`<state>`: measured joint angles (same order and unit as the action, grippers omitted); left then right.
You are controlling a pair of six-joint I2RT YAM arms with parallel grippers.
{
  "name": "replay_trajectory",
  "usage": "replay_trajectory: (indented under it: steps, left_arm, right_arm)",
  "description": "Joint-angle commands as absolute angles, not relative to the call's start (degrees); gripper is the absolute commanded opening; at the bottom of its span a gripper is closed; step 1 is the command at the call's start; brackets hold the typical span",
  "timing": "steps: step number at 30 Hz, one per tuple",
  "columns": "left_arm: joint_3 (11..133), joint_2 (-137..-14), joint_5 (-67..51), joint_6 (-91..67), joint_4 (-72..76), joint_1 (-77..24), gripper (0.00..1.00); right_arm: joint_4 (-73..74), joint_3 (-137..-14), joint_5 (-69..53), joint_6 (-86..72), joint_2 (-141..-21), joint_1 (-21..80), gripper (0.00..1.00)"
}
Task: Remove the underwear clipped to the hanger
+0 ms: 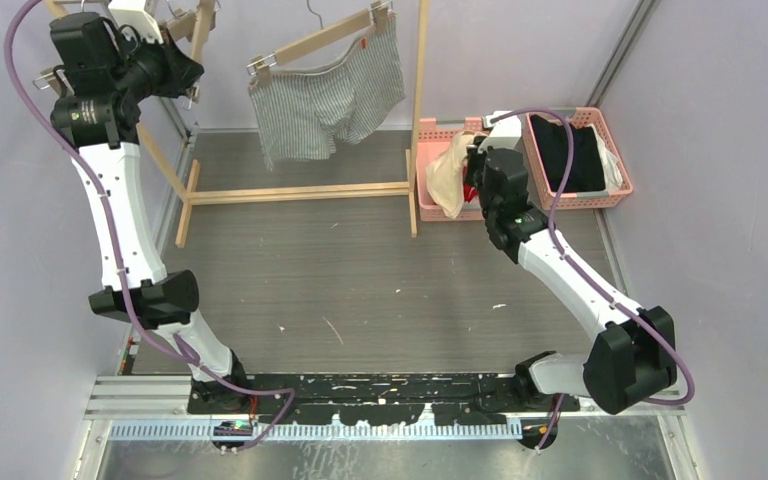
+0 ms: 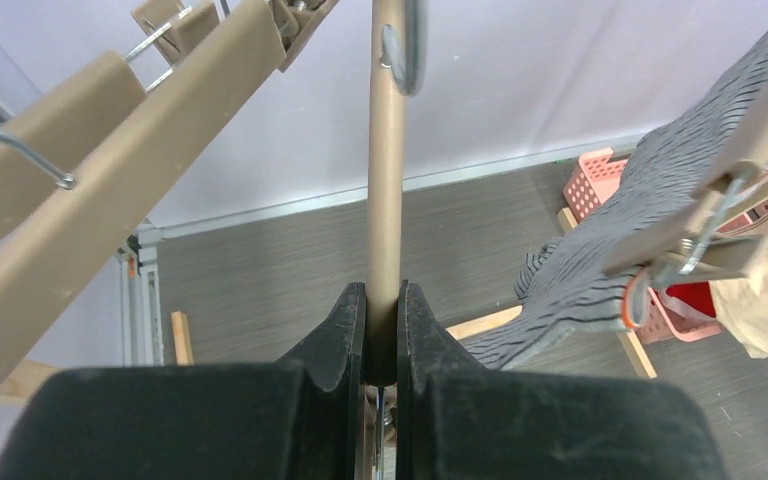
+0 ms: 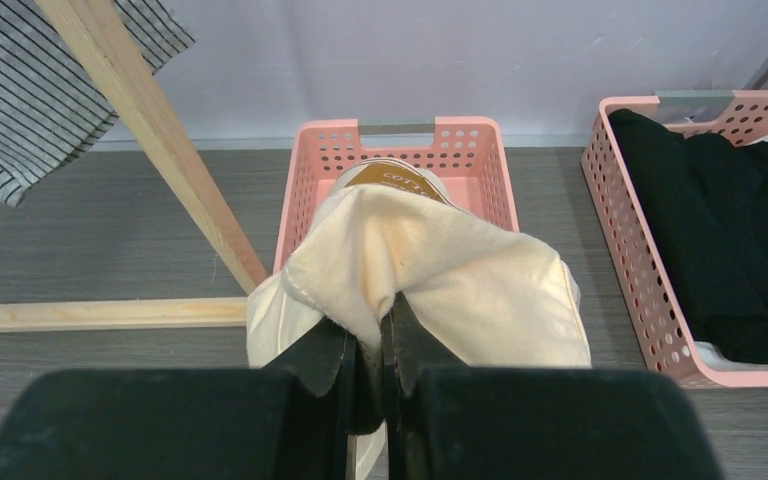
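Note:
Grey-and-white pinstriped boxer briefs (image 1: 330, 95) hang clipped at both ends to a tilted wooden hanger (image 1: 320, 42) on the rack; the left wrist view shows these briefs (image 2: 650, 210) and one clip (image 2: 705, 235). My left gripper (image 1: 188, 72) is high at the rack's left end, shut on a bare wooden hanger (image 2: 385, 180), which sits pinched at the left gripper's (image 2: 382, 290) fingertips. My right gripper (image 3: 382, 320) is shut on the beige underwear (image 3: 440, 270), bunched just above a pink basket (image 3: 305, 170). A red piece (image 2: 690, 298) lies in that basket.
A second pink basket (image 1: 600, 125) to the right holds black clothing (image 1: 570, 155). Bare wooden hangers (image 2: 110, 190) crowd the rod beside my left gripper. The rack's base rail (image 1: 300, 192) and right post (image 1: 420, 100) stand between the arms and the back wall.

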<state>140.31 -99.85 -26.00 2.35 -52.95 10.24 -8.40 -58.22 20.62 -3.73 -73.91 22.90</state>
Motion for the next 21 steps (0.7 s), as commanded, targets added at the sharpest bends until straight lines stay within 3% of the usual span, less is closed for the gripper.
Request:
replay_trajectory:
  steps: [1,10,15,21]
  left_arm:
    - [142.5,-101.8,-27.4,1.1,-48.1,10.6,0.00]
    - [142.3,-103.9,-25.7,1.2,-47.9,10.6,0.02]
    - [140.1,-102.4,-22.9,1.0,-47.6,10.6,0.23]
    - [137.8,-99.0,-21.6,1.5,-45.4,10.7,0.32]
  right_arm:
    - [-13.3,-59.5,18.8,-4.8,-74.1,22.3,0.01]
    - [-14.2,-59.0,17.1,-5.2,-76.6,21.6,0.01]
    - [-13.9,-60.0,16.1,-5.8,-79.5,21.4,0.01]
    - [-13.5,-61.1,15.0,-6.3,-83.3,20.8,0.01]
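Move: The rail for the empty hanger in the left fingers is about 11 cm ahead of that hand, 2 cm to its right and 8 cm up; two empty hangers are some 9 cm left and 5 cm ahead, the striped underwear about 20 cm right and 4 cm ahead. From the right hand, the cream underwear's basket lies roughly 8 cm ahead, 1 cm right and 28 cm down; the red underwear in it is 5 cm ahead, 1 cm right, and the clothes basket 12 cm ahead, 28 cm right. The empty hanger is carried about 3 cm forward and 2.5 cm down towards its seat on the rail; there the left hand pauses, opens its fingers partway around the wood and eases about 1 cm left. The cream underwear stays pinched in the right hand, which after a brief near-standstill sinks some 5.5 cm and pushes 2.5 cm forward towards the basket, tipping slightly down. ##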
